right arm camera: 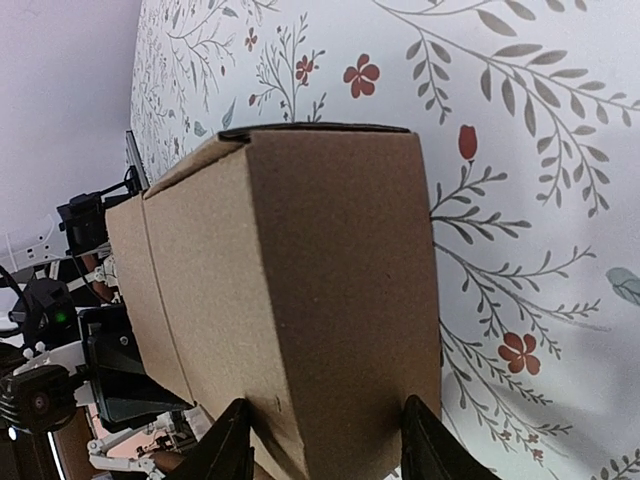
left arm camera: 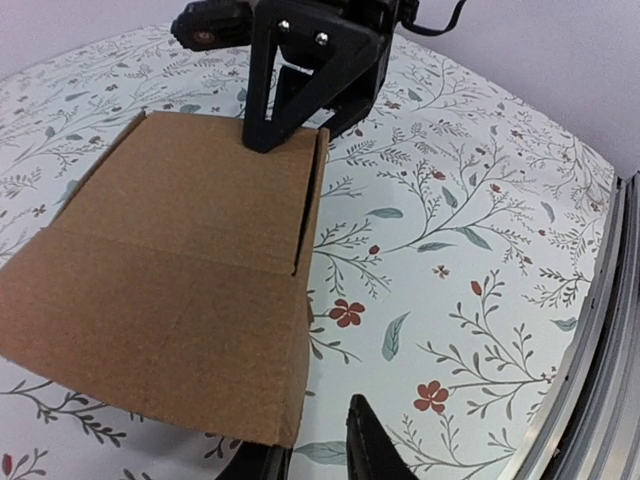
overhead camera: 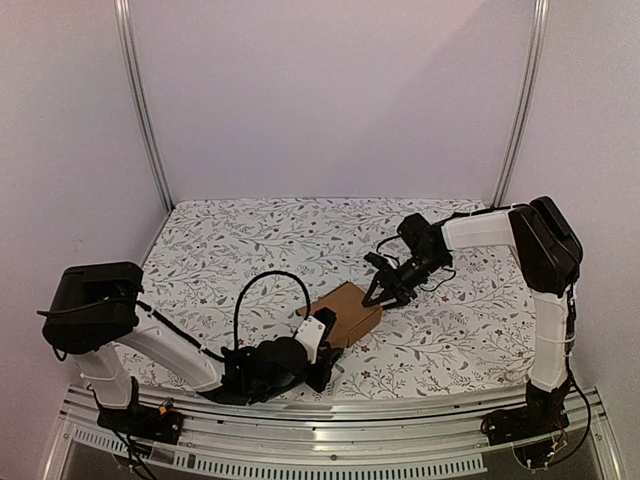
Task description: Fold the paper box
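Note:
The paper box [overhead camera: 345,311] is plain brown cardboard, partly folded, lying mid-table between both arms. In the left wrist view the box [left arm camera: 170,270] shows a broad top panel with a slit on its right side. Its near corner lies over one finger of my left gripper [left arm camera: 320,455], whose jaws stand narrowly apart with tablecloth showing between them. My left gripper [overhead camera: 328,350] sits at the box's near end. My right gripper [overhead camera: 378,296] is at the far right end. There its fingers [right arm camera: 232,450] are closed on the box [right arm camera: 330,280].
A floral tablecloth [overhead camera: 240,240] covers the table. An aluminium rail [overhead camera: 330,432] runs along the near edge, also seen as a rail [left arm camera: 600,380] in the left wrist view. A black cable [overhead camera: 262,285] loops above the left arm. Walls and two metal posts [overhead camera: 145,110] close the back.

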You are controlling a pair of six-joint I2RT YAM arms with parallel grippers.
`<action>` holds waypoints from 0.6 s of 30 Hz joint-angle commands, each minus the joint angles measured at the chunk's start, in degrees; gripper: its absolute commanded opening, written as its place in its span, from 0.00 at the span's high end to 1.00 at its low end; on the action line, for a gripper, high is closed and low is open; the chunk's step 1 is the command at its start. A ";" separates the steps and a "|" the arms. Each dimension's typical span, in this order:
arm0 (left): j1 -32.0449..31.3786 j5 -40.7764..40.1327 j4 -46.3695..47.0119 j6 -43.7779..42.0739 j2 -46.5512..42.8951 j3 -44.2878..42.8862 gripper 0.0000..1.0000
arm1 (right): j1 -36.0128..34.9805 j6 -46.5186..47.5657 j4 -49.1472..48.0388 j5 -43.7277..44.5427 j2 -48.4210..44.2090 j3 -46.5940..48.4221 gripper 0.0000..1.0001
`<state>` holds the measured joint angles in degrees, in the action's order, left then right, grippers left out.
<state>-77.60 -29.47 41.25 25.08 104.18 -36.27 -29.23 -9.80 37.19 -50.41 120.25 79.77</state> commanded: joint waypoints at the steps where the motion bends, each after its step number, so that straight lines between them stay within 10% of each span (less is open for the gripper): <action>1: -0.70 -0.35 0.83 -1.32 2.29 0.07 0.78 | 0.96 -2.09 -2.22 0.25 2.61 -1.78 0.52; 9: -1.22 0.10 -4.76 -5.17 2.13 -1.93 0.67 | 2.14 -2.03 -2.48 -0.40 2.67 -2.18 0.52; 18: -7.98 -8.22 -37.45 -12.40 -17.28 -6.17 0.47 | 3.24 -1.82 -2.39 -0.54 3.50 -2.60 0.52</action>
<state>-84.47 -32.29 18.59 17.63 94.70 -38.85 -26.92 -11.73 34.81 -53.80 121.16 78.59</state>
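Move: The paper box's near flap juts out about 6 cm ahead of the left hand and 2 cm to its left, roughly level; the box's middle is some 9 cm ahead and 3 cm right. The table's metal edge runs about 5 cm behind that hand. The right hand already pinches the box, whose middle lies some 7 cm to its left and 3 cm back. Left dips 2 cm, then backs some 4 cm and up, away from the flap, opening; right keeps holding. ##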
